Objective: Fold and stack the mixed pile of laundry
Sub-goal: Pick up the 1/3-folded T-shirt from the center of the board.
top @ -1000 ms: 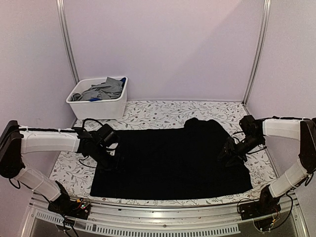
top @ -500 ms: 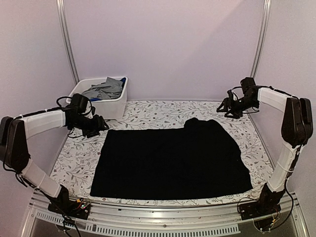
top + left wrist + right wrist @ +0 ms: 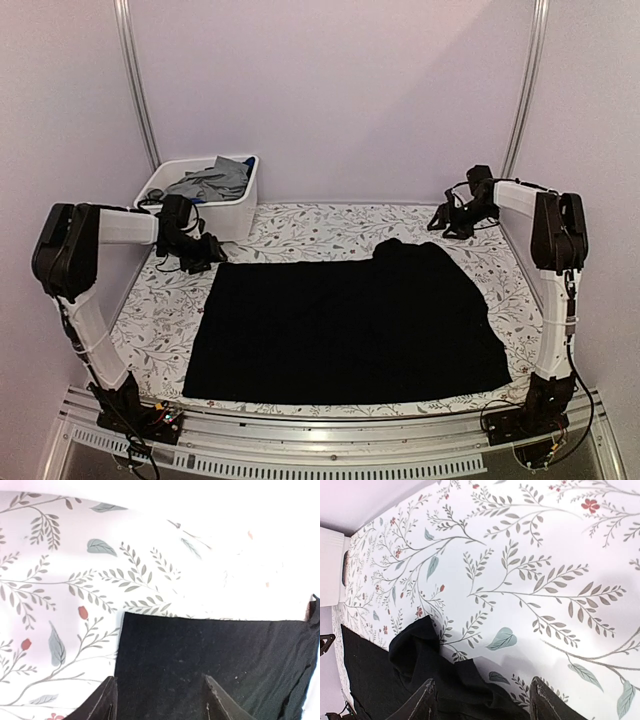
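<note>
A black T-shirt [image 3: 345, 325] lies spread flat across the middle of the floral table, with a bunched hump at its far right edge [image 3: 405, 248]. My left gripper [image 3: 208, 250] hovers open over the shirt's far left corner [image 3: 125, 617]; its fingers [image 3: 106, 702] straddle bare black cloth and hold nothing. My right gripper [image 3: 442, 220] stands open above the table just beyond the hump, with rumpled black cloth [image 3: 420, 660] showing between its fingertips [image 3: 426, 700]. A grey shirt [image 3: 215, 180] is heaped in the bin.
The white plastic bin [image 3: 195, 218] stands at the far left corner, close behind my left gripper. Metal frame posts [image 3: 135, 90] [image 3: 525, 90] rise at the back against the lilac walls. The floral tablecloth [image 3: 320, 225] shows around the shirt.
Both arms have swung from the shirt's side edges to its far end: the left to the far left corner, the right to the back right. The shirt has not moved.
</note>
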Available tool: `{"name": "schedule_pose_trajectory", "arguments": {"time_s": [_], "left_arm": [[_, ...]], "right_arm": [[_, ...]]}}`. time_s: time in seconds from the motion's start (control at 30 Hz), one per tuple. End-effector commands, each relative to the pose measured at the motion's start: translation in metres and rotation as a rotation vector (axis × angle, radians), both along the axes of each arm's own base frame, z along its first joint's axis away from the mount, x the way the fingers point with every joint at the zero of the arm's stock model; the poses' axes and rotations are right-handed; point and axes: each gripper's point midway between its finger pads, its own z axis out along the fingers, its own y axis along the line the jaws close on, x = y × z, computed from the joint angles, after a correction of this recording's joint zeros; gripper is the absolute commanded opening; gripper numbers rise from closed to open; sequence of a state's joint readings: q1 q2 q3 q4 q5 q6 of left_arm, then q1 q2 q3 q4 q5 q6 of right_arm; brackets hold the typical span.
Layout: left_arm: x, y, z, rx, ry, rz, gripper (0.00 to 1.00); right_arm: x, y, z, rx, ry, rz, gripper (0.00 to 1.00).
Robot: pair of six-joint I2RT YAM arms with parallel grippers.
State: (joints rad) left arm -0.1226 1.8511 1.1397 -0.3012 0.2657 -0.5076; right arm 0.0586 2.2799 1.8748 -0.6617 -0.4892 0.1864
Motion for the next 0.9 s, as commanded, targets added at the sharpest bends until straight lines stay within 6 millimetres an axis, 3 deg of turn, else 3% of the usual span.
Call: {"name": "schedule_pose_trajectory", "arguments": {"time_s": [0.0, 0.23, 0.47, 0.57, 0.67, 0.87], "left_arm": [[0.01, -0.007, -0.006, -0.005, -0.018, -0.044, 0.57], [0.011, -0.015, -0.027, 0.027, 0.027, -0.087, 0.58], [0.014, -0.017, -0.04, 0.039, 0.052, -0.092, 0.57], [0.019, -0.018, -0.041, 0.037, 0.051, -0.097, 0.56], [0.024, -0.017, -0.041, 0.05, 0.045, -0.1, 0.54], [0.032, 0.01, -0.039, 0.157, 0.05, -0.028, 0.52]], "right_arm": [[0.001, 0.009, -0.016, 0.026, 0.025, 0.046, 0.61], [-0.004, 0.024, -0.047, 0.021, 0.086, 0.112, 0.54], [-0.01, 0.035, -0.057, 0.041, 0.11, 0.149, 0.35], [-0.01, 0.036, -0.056, 0.045, 0.109, 0.151, 0.13], [-0.007, 0.036, -0.05, 0.048, 0.096, 0.151, 0.01], [-0.001, 0.033, -0.039, 0.041, 0.08, 0.127, 0.0]]}}
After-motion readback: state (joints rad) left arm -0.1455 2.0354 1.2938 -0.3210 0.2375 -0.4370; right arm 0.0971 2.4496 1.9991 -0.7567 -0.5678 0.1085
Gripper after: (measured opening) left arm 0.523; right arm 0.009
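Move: From the left gripper, the T-shirt's far left corner lies about 4 cm straight ahead and 4 cm below; the laundry basket's middle is roughly 18 cm ahead, 6 cm to the left and 4 cm higher. From the right gripper, the T-shirt's far right tip lies some 3 cm to the left, 1 cm back and 6 cm below. A raised fold in the shirt stands about 17 cm to that gripper's left, level with it and 5 cm below. Lower the right gripper about 5 cm onto the T-shirt's far right tip, easing it some 3 cm left, and shut the fingers fully to pinch the cloth. Meanwhile sink the left gripper about 3 cm, then slide it forward about as far, low over the far left corner, fingers still open around the cloth's edge. ##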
